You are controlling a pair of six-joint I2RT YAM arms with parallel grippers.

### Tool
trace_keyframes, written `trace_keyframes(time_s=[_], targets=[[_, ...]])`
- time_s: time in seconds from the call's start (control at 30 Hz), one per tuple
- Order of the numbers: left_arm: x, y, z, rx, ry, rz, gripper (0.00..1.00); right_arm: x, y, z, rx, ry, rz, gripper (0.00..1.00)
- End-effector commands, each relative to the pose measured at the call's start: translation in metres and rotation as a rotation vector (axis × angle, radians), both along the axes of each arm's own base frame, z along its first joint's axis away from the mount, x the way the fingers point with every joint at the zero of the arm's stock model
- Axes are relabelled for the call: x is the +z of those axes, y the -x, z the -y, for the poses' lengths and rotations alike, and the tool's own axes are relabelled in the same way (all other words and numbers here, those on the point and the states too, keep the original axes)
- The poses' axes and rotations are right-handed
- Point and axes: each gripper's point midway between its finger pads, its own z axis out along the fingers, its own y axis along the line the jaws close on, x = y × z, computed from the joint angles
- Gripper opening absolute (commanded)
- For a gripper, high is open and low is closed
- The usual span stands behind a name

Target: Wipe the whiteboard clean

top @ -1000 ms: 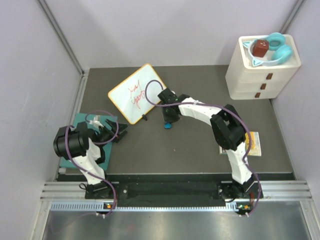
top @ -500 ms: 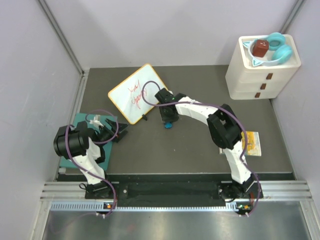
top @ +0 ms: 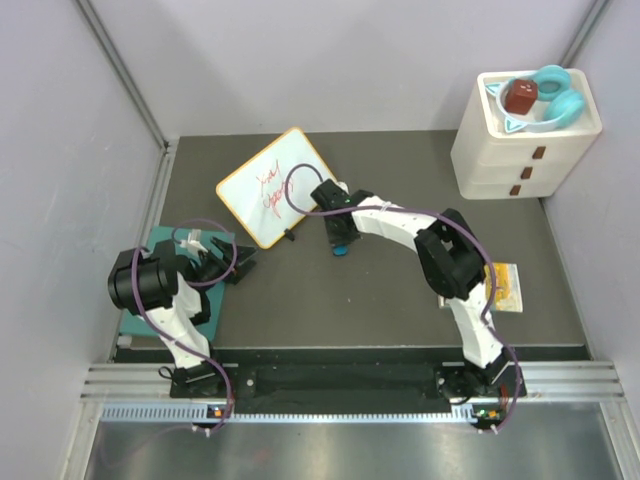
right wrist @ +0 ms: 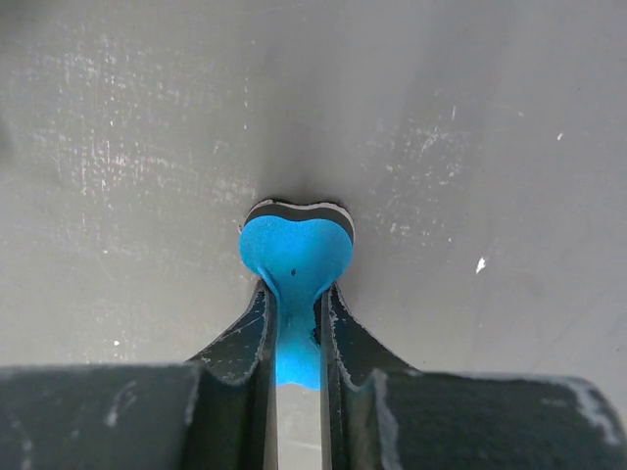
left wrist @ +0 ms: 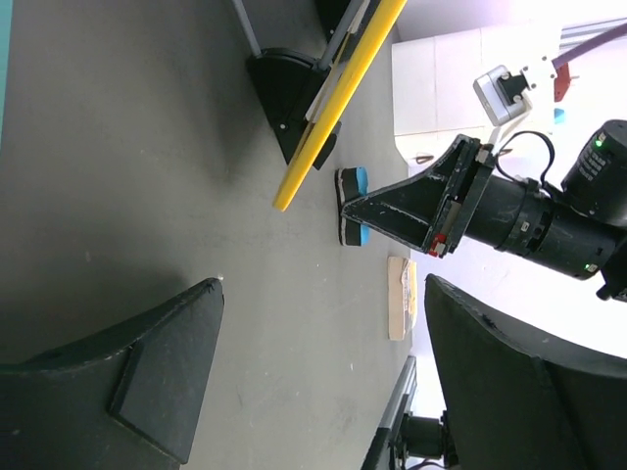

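Observation:
The whiteboard (top: 272, 186) stands tilted on its black feet at the back left of the table, with red handwriting on its face. In the left wrist view only its orange rim (left wrist: 338, 103) shows, edge-on. A small blue eraser (top: 341, 246) with a black-and-white base rests on the table just right of the board. My right gripper (top: 339, 236) is shut on it, and its fingers pinch the blue foam (right wrist: 297, 255) from above. My left gripper (top: 228, 264) stands open over the table by the mat, nothing between its fingers (left wrist: 147, 362).
A teal mat (top: 160, 243) lies under the left arm. A white drawer unit (top: 525, 140) at the back right carries blue cat-ear headphones and a red object. A colourful booklet (top: 506, 286) lies by the right arm's elbow. Grey walls close in both sides.
The right gripper's fingers have closed onto the blue eraser and the wrist shifted slightly left and down. The left arm has stayed put, with its fingers slightly less wide.

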Motion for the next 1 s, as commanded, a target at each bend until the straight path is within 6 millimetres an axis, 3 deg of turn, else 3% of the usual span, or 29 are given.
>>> trace_keyframes(time_s=[0.0, 0.17, 0.37, 0.57, 0.6, 0.67, 0.97], targets=[[0.043, -0.016, -0.005, 0.015, -0.103, 0.307, 0.88, 0.009, 0.007, 0.012, 0.020, 0.032, 0.033, 0.00], [0.047, -0.028, -0.003, 0.019, -0.094, 0.318, 0.75, 0.041, 0.006, 0.001, 0.056, -0.077, 0.102, 0.00], [0.041, -0.044, -0.014, 0.086, -0.108, 0.311, 0.73, 0.077, 0.003, -0.010, 0.092, -0.199, 0.203, 0.00], [0.041, -0.058, -0.012, 0.091, -0.115, 0.329, 0.67, 0.097, 0.004, -0.029, 0.123, -0.321, 0.234, 0.00], [0.042, -0.061, -0.008, 0.079, -0.117, 0.341, 0.57, 0.100, 0.004, -0.034, 0.131, -0.345, 0.232, 0.00], [0.043, -0.063, -0.004, 0.072, -0.134, 0.359, 0.53, 0.107, 0.002, -0.042, 0.138, -0.391, 0.243, 0.00], [0.047, -0.069, 0.008, 0.034, -0.156, 0.405, 0.54, 0.124, -0.010, -0.063, 0.158, -0.461, 0.271, 0.00]])
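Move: The blue eraser is already pinched in my right hand, on the table. From there the written-on middle of the whiteboard lies about 12 cm ahead, 13 cm left and 9 cm up, with the near stand clip 10 cm left and 2 cm ahead and the far clip 3 cm left and 9 cm ahead. The board's near corner is about 5 cm ahead of my left hand, 3 cm right and slightly below. Keeping my grip on the eraser, I ease my right hand about 2 cm back and slightly right, then lift it some 8 cm while swinging left towards the whiteboard, fingers tilting about 20 degrees leftward. Meanwhile my left hand reaches about 5 cm forward, dipping slightly and finally edging right, to the board's near corner, fingers narrowing to half open around it. ##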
